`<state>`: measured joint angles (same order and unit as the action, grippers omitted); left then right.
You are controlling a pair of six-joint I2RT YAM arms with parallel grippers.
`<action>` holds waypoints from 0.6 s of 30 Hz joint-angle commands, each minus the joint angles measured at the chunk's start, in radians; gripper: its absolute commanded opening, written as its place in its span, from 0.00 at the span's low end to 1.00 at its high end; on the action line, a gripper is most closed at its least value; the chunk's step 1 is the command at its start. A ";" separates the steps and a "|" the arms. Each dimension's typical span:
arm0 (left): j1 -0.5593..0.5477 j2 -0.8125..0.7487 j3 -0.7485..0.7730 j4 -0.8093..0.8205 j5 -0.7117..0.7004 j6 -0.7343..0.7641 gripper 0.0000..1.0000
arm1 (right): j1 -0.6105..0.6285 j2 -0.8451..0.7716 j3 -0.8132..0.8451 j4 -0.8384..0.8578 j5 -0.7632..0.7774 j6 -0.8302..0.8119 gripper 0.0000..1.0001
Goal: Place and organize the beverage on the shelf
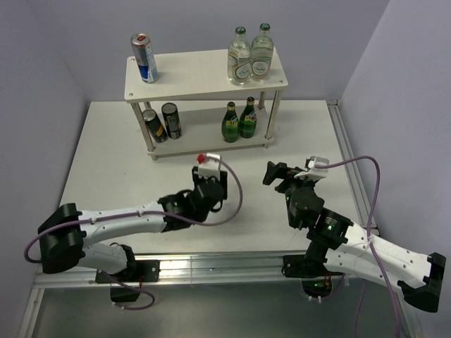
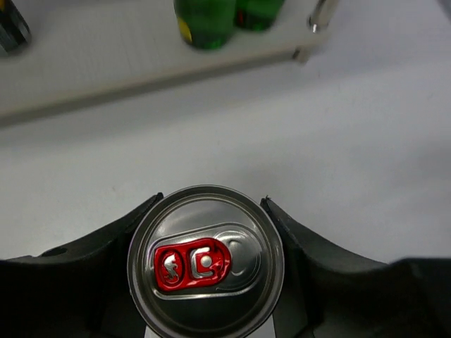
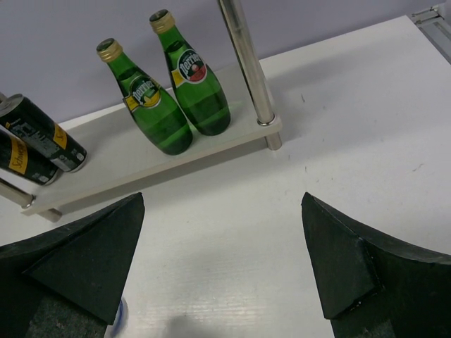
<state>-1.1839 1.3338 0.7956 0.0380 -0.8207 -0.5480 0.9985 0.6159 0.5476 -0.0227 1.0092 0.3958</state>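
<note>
A slim silver can with a red pull tab (image 2: 205,262) is held up above the white table between the fingers of my left gripper (image 2: 211,204), which press on both sides of it. In the top view the left gripper (image 1: 209,176) sits in front of the light-wood shelf (image 1: 204,74). A silver-blue can (image 1: 144,58) and two clear green-capped bottles (image 1: 239,56) (image 1: 261,51) stand on the top board. Two green bottles (image 3: 151,105) (image 3: 197,81) stand on the lower board. My right gripper (image 3: 222,260) hangs open over bare table, nothing in it.
Two dark cans (image 1: 153,125) (image 1: 171,120) stand at the left of the lower board. A metal shelf leg (image 3: 246,63) rises right of the green bottles. Purple walls close in the table (image 1: 99,162) at the back and sides.
</note>
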 commanded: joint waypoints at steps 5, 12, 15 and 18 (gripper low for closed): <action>0.339 0.048 0.769 -0.275 0.110 0.300 0.12 | -0.009 -0.027 0.000 0.020 0.014 0.002 0.99; 0.518 0.298 1.321 -0.464 0.227 0.411 0.13 | -0.014 -0.045 0.000 0.020 0.008 -0.003 0.99; 0.556 0.416 1.533 -0.516 0.250 0.436 0.14 | -0.018 -0.054 -0.002 0.020 0.008 -0.002 0.99; 0.621 0.488 1.648 -0.529 0.282 0.438 0.16 | -0.021 -0.065 0.000 0.020 0.009 0.002 0.99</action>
<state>-0.6052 1.7744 2.3375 -0.4454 -0.6090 -0.1619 0.9852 0.5659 0.5476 -0.0223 1.0042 0.3950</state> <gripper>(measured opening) 0.589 0.993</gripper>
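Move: The left gripper already holds the silver can off the table. The free spot for it on the shelf top lies about 30 cm ahead, 12 cm to its left and 24 cm above. The standing can is some 8 cm left of that spot. The nearer clear bottle stands about 31 cm ahead of this hand, 7 cm right, 27 cm up. The green bottles on the lower board are 29 cm ahead, 6 cm right, 3 cm lower. From the right hand the spot is roughly 30 cm ahead, 32 cm left, 15 cm up. Sweep the left gripper fast up, about 37 cm, and some 20 cm forward with a smaller share to the left, carrying the can from over the table to above the shelf top's front edge, right of the standing can. Keep the grip unchanged; tip the fingers up by about 25 degrees to near level and swing them counter-clockwise, easing off the climb at the end. ##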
